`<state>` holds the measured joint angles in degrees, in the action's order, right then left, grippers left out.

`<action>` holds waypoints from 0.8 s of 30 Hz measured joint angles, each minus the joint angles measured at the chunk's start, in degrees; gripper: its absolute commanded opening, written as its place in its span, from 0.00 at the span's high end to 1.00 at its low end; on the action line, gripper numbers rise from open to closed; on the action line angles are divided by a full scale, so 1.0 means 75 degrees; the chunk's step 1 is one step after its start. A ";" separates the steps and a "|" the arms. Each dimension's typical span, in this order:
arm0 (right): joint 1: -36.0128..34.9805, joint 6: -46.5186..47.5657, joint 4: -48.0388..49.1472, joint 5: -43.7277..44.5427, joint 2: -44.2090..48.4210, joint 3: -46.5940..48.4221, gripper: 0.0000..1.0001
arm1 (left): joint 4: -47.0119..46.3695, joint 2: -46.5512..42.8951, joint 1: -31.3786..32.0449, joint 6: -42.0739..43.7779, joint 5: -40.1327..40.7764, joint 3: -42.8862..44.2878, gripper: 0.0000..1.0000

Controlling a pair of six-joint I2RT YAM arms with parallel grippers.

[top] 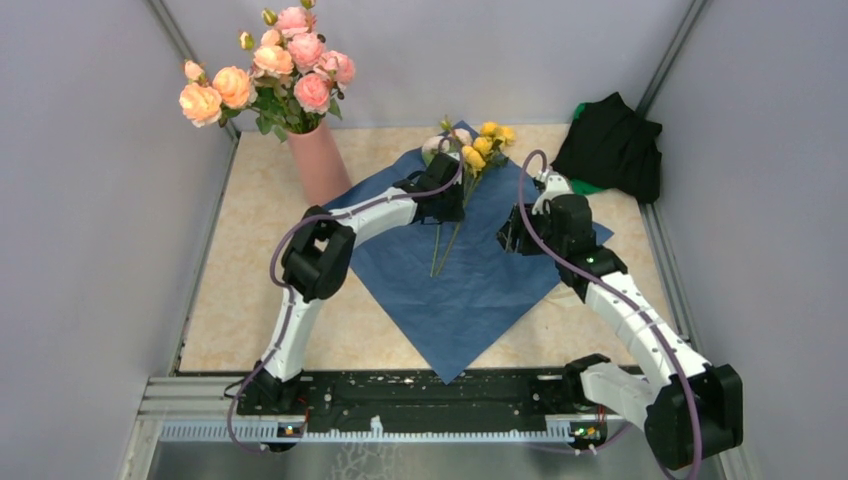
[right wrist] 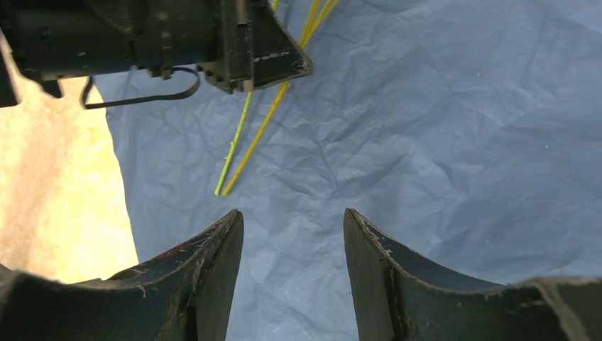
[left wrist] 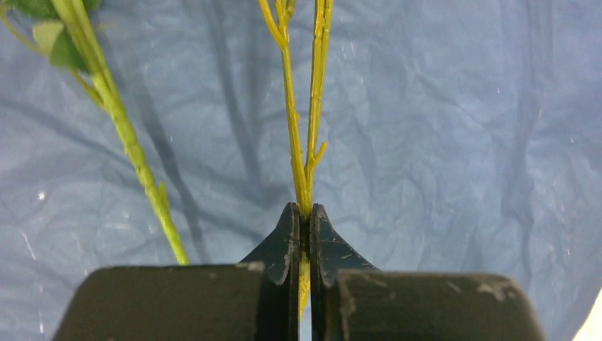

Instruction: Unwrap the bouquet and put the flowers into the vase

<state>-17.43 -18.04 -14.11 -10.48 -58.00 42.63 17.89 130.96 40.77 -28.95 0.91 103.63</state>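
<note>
The bouquet lies opened out: its blue paper (top: 470, 285) is spread flat on the table, with the flowers (top: 482, 145) on its far part, yellow blooms pointing away. My left gripper (top: 445, 205) is shut on one thin yellow stem (left wrist: 294, 142), pinched between its fingertips (left wrist: 303, 209). One greener stem (left wrist: 135, 156) lies loose to its left. The stem ends (right wrist: 231, 177) show below the left gripper (right wrist: 263, 60) in the right wrist view. My right gripper (right wrist: 292, 220) hangs open over bare paper, holding nothing. The salmon-pink vase (top: 318, 160) stands at the back left.
Larger pink roses (top: 275, 65) fill the vase. A black cloth heap (top: 612, 145) lies at the back right corner. Grey walls close in the beige table (top: 250, 290) on three sides. The right arm (top: 570, 230) stands just right of the stems.
</note>
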 measured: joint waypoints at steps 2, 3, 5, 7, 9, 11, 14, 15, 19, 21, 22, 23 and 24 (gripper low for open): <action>0.0000 0.0000 0.0175 -0.0006 -0.0099 -0.0111 0.46 | -0.0274 -0.0323 0.0017 0.0000 -0.0111 -0.0516 1.00; 0.0000 -0.0003 0.0230 -0.0009 -0.0169 -0.0175 0.46 | -0.0405 -0.0560 0.0038 0.0003 -0.0189 -0.0810 1.00; 0.0000 -0.0012 0.0289 -0.0009 -0.0361 -0.0259 0.46 | -0.0766 -0.1134 0.0073 0.0038 -0.0364 -0.1393 1.00; 0.0000 -0.0038 0.0321 -0.0009 -0.0525 -0.0306 0.46 | -0.1291 -0.1784 0.0117 0.0096 -0.0530 -0.1955 1.00; -0.0003 -0.0149 0.0358 -0.0032 -0.0562 -0.0344 0.46 | -0.1886 -0.2474 0.0181 0.0192 -0.0673 -0.2480 1.00; -0.0003 -0.0283 0.0571 -0.0111 -0.0562 -0.0344 0.46 | -0.2512 -0.3092 0.0271 0.0262 -0.0813 -0.2955 1.00; -0.0023 -0.0481 0.0912 -0.0198 -0.0603 -0.0312 0.47 | -0.3448 -0.3803 0.0452 0.0306 -0.0953 -0.3710 1.00; -0.0044 -0.0527 0.0962 -0.0210 -0.0647 -0.0280 0.47 | -0.3815 -0.4001 0.0542 0.0309 -0.0968 -0.4030 1.00; -0.0128 -0.0688 0.1087 -0.0213 -0.0868 -0.0017 0.47 | -0.4867 -0.4301 0.0898 0.0291 -0.0950 -0.5129 1.00; -0.0189 -0.0752 0.1157 -0.0224 -0.0871 0.0096 0.47 | -0.5228 -0.4316 0.1046 0.0294 -0.0822 -0.5674 1.00; -0.0221 -0.0778 0.1180 -0.0233 -0.0871 0.0152 0.47 | -0.5327 -0.4316 0.1105 0.0297 -0.0734 -0.5898 1.00; -0.0262 -0.0804 0.1192 -0.0242 -0.0871 0.0213 0.47 | -0.5374 -0.4316 0.1160 0.0303 -0.0664 -0.6056 1.00; -0.0318 -0.0807 0.1192 -0.0251 -0.0863 0.0277 0.47 | -0.5415 -0.4316 0.1201 0.0329 -0.0568 -0.6169 1.00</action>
<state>-19.81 -24.10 -5.17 -12.36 -64.47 44.71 -22.72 98.59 49.78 -26.48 -3.36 57.36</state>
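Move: Clasping the yellow flower's stem close above the blue wrap, the left hand has the right gripper, half open, about 12 cm back, 9 cm to its right and 12 cm higher. The pale-pink flower lies beside the held stem, its middle some 3 cm left and 2 cm ahead; the vase stands roughly 27 cm left, 4 cm farther out. From the right hand, the yellow flower's middle is about 13 cm ahead, 9 cm left and 12 cm down. Keeping its pinch on the yellow flower's stem, the left hand swings up about 15 cm while drawing back 13 cm, then sinks some 6 cm towards the right gripper, its fingertips tipping upward roughly 20 degrees. The right hand first dips about 3 cm, then rises again as it eases left and a little forward towards the stem, fingers staying half open. ##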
